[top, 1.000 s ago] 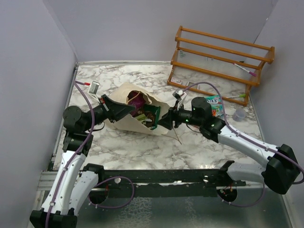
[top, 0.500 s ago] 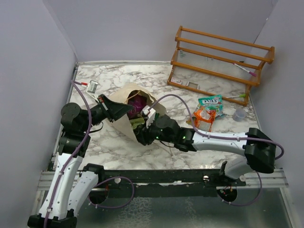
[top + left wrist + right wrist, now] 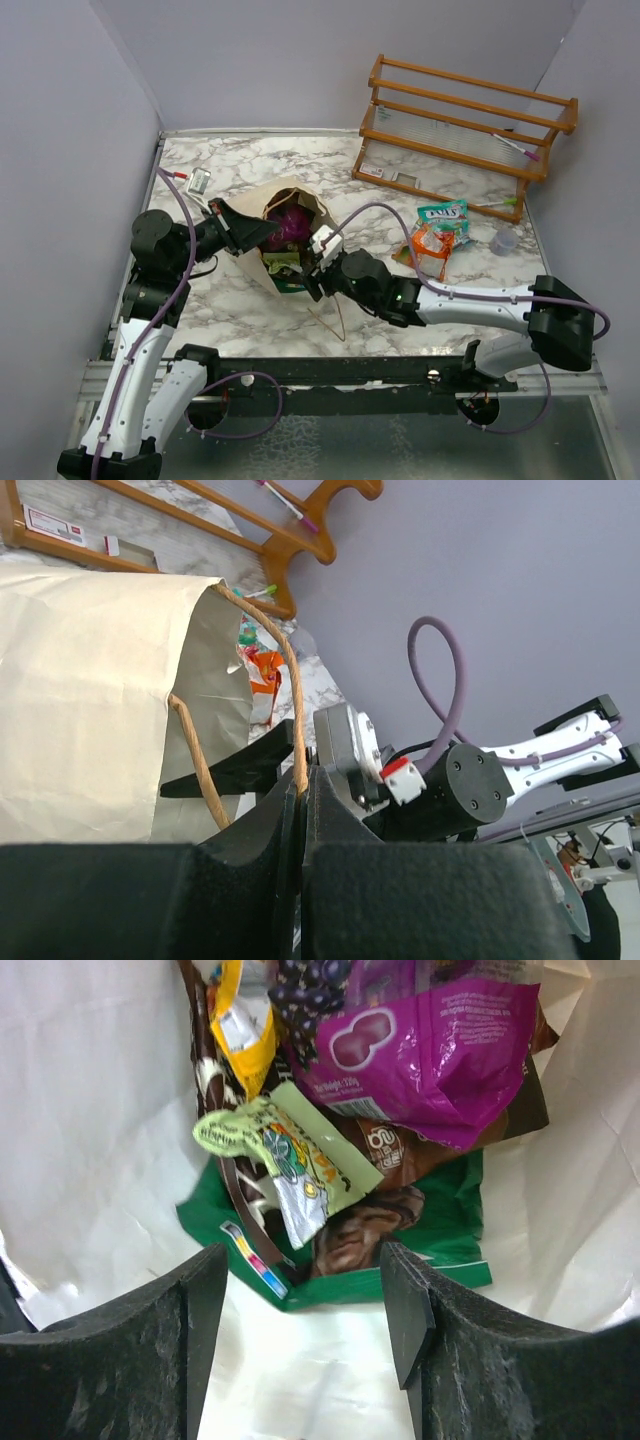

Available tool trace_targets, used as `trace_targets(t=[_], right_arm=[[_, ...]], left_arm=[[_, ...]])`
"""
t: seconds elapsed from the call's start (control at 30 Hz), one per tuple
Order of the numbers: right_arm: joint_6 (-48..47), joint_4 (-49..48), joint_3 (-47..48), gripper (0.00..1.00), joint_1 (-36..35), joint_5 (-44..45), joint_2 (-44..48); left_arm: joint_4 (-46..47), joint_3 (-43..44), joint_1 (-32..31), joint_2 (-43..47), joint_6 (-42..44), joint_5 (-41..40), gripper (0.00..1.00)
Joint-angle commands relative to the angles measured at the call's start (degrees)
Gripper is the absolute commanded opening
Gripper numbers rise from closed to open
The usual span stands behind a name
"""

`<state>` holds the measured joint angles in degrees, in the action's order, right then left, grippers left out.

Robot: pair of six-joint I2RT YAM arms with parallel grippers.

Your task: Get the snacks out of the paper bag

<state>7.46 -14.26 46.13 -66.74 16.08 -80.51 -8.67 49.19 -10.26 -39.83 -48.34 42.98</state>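
The paper bag (image 3: 252, 262) lies on its side with its mouth facing right. My left gripper (image 3: 262, 230) is shut on its brown cord handle (image 3: 296, 735) and holds the mouth up. My right gripper (image 3: 305, 1310) is open inside the mouth (image 3: 305, 273), with nothing between its fingers (image 3: 200, 1305). Just ahead of it lie the snacks: a green bag (image 3: 445, 1235), a light-green packet (image 3: 290, 1155), a dark brown one (image 3: 400, 1160), a magenta-purple one (image 3: 430, 1045) and a yellow one (image 3: 240, 1030). An orange packet (image 3: 430, 245) and a green-white packet (image 3: 443, 213) lie on the table to the right.
An orange wooden rack (image 3: 465, 125) stands at the back right. A clear plastic cup (image 3: 503, 241) sits near it. A loose cord handle (image 3: 335, 315) trails onto the marble table (image 3: 240, 310) in front of the bag.
My right arm has swung from the bag's right side down to its mouth, and the gripper now sits inside. The left gripper still holds the handle; the bag has shifted slightly.
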Motion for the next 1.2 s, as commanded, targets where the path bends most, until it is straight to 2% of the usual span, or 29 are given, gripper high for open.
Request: trace_targets(t=[0.0,0.17,0.4,0.53,0.73,1.03,1.17], right_arm=[[-14.57,-7.28,-3.12,0.63,-0.03,-3.12,1.63],[-23.95,-9.69,-1.89,0.6,-0.04,-10.25,-2.63],[-28.73,-14.82,0.97,0.59,-0.03,-4.11,-8.79],[-30.95,-18.47,1.4,0.52,-0.05,-2.99,-11.73],[-33.04,-17.97,3.82,0.39,0.01,-2.57,-14.79],[-34.82,-16.97,6.61,0.33,-0.06,-1.45,-19.47],[-33.11,-15.9,6.24,0.23,-0.05,-4.26,-18.95]], left_arm=[[-0.79,1.28,-0.37,0.15,1.84,-0.73,0.0],[-1.16,1.67,-0.37,0.33,1.92,-0.69,0.0],[-1.79,1.74,-0.37,0.61,2.08,-0.61,0.0],[-1.88,1.53,-0.37,0.72,2.25,-0.64,0.0],[-1.76,1.23,-0.35,0.58,2.15,-0.48,0.0],[-1.64,1.79,-0.37,0.27,2.2,-0.4,0.0],[-1.85,1.82,-0.37,0.52,2.27,-0.61,0.0]])
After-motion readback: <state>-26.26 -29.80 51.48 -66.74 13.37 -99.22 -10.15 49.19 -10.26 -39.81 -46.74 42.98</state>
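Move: The small light-green snack packet lies inside the paper bag, roughly 5 cm ahead of the right hand, 6 cm to its left and 4 cm below. The big purple grape candy bag is some 4 cm farther out than the packet and a little higher; the dark-green pouch lies just under the packet. From the left hand the packet is about 3 cm ahead, 1 cm to the right and 22 cm below. The right hand first rolls almost on the spot, then reaches left, forward and down into the paper bag, about 7 cm in all, towards the light-green packet; the roll comes to some 30 degrees, counter-clockwise as seen looking along the fingers, which keep pointing the same way. During the second half of the reach the fingers narrow to about half their gap and come around the packet's near end beside the purple bag, while the left hand holds still with its fingers shut on the twisted paper handle. ##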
